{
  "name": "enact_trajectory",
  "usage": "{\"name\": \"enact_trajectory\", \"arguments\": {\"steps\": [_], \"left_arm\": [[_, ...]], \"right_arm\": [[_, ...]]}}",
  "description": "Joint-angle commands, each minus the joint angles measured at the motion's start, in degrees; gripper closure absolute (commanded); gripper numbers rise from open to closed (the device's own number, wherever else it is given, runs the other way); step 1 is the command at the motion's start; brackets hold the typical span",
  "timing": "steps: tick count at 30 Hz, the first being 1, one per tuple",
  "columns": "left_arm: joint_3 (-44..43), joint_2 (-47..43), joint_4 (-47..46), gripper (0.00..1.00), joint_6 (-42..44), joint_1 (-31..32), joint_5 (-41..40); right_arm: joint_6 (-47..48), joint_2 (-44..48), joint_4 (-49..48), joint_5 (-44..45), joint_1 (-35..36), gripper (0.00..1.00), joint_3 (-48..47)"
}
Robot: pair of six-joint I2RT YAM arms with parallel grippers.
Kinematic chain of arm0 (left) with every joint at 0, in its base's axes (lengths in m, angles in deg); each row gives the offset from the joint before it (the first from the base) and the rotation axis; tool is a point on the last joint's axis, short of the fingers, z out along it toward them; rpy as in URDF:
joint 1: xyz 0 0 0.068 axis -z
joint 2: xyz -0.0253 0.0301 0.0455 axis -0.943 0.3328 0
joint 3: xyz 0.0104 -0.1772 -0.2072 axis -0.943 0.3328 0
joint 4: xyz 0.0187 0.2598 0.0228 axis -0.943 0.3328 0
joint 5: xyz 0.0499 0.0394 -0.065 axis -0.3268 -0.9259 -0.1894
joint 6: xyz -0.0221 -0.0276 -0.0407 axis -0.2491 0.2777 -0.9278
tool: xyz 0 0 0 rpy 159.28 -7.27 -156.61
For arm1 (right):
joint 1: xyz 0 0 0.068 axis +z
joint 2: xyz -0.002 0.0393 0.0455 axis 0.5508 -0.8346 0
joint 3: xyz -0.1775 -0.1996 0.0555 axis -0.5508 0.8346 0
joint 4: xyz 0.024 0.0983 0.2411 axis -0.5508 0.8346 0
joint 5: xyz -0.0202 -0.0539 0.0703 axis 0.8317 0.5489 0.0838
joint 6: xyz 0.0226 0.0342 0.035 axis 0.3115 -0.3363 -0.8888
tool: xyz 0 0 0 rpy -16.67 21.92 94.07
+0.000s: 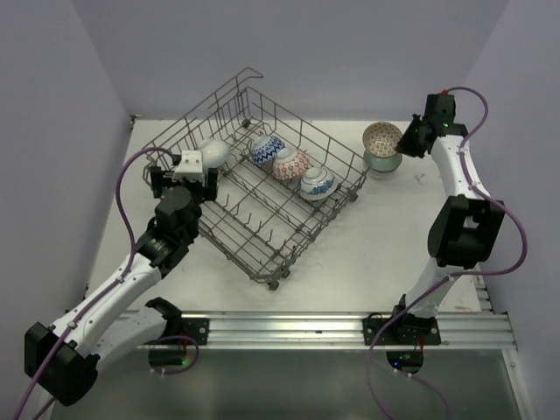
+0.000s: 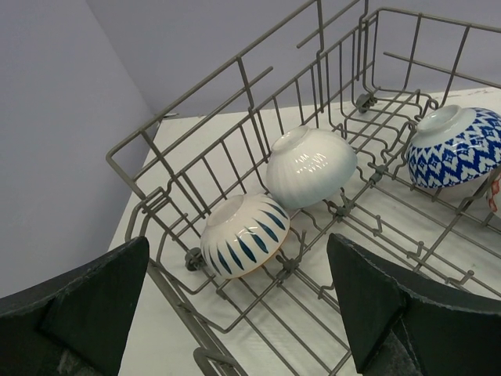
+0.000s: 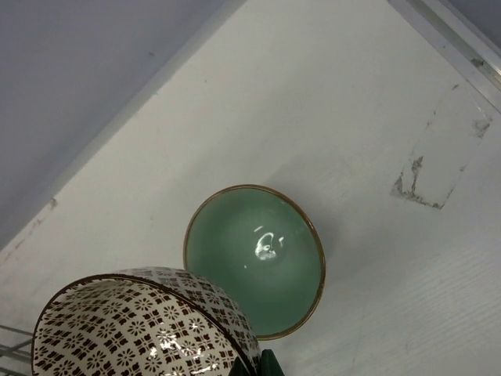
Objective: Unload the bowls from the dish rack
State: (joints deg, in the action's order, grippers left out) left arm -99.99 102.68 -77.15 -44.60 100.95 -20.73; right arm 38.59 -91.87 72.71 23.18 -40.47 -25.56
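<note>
The grey wire dish rack (image 1: 262, 254) sits mid-table. It holds a white bowl (image 1: 214, 153), a blue-patterned bowl (image 1: 267, 149), a red-patterned bowl (image 1: 290, 164) and a blue-and-white bowl (image 1: 318, 184). My left gripper (image 1: 188, 171) is open and empty over the rack's left corner. In the left wrist view my left gripper (image 2: 239, 301) has a blue-striped bowl (image 2: 244, 235) just ahead of it, then the white bowl (image 2: 311, 166). My right gripper (image 1: 406, 140) is shut on the rim of a brown-patterned bowl (image 1: 382, 136), held just above a mint green bowl (image 1: 380, 163) on the table.
The rack's raised wire sides (image 2: 196, 133) stand close around my left fingers (image 2: 376, 305). The green bowl (image 3: 254, 258) sits upright on the white tabletop near the back wall, with a scuffed tape mark (image 3: 423, 180) to its right. The patterned bowl (image 3: 141, 329) overlaps the green bowl's far edge.
</note>
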Motion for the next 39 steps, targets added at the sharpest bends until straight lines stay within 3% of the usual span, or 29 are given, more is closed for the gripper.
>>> {"name": "enact_trajectory", "arguments": {"steps": [1,26,29,35,36,39], "left_arm": [[-1.1,0.8,-3.0,0.0,-0.2,0.4,0.2],[-1.7,0.8,-1.7,0.0,-1.0,0.8,2.8],[-1.7,1.0,-1.7,0.0,-0.9,0.9,3.1],[-1.8,1.0,-1.5,0.0,-0.8,1.0,3.9],[-1.8,0.9,-1.5,0.0,-0.8,0.9,3.9],[-1.8,0.7,-1.4,0.0,-0.7,1.0,3.9]], "right_arm": [[1.4,-0.9,-6.7,2.1,0.3,1.0,0.1],[2.3,-11.0,-11.6,0.2,-2.4,1.0,1.8],[2.3,-11.7,-11.0,0.0,-2.4,0.91,1.2],[2.3,-10.8,-9.5,-1.3,-2.4,0.6,-0.2],[2.2,-10.2,-9.4,-1.6,-2.4,0.49,-0.4],[2.2,-9.5,-7.8,-1.4,-2.4,0.41,-1.7]]}}
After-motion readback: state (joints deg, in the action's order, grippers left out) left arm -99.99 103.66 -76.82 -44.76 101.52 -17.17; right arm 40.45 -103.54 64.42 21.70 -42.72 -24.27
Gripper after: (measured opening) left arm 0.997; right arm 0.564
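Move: The right hand holds the brown flower-patterned bowl by its right rim, above the green bowl it is bound for: that lies about 3 cm ahead, 2 cm left and 12 cm below. A white bowl sits directly under the green one, some 16 cm below the hand. In the rack, the blue-flowered bowl is about 19 cm left, 5 cm back and 13 cm lower. From the idle left hand, the green bowl is roughly 17 cm ahead, 49 cm right and 20 cm down. Still pinching the patterned bowl's rim, the right hand lowers it about 9.5 cm into the green bowl, easing some 3 cm right and 2.5 cm forward on the way. It slows to a stop, then the fingers open to a little over half and let go, straddling the rim as the hand edges back left and slightly up. The left hand stays open, drifting about 1.5 cm right. ##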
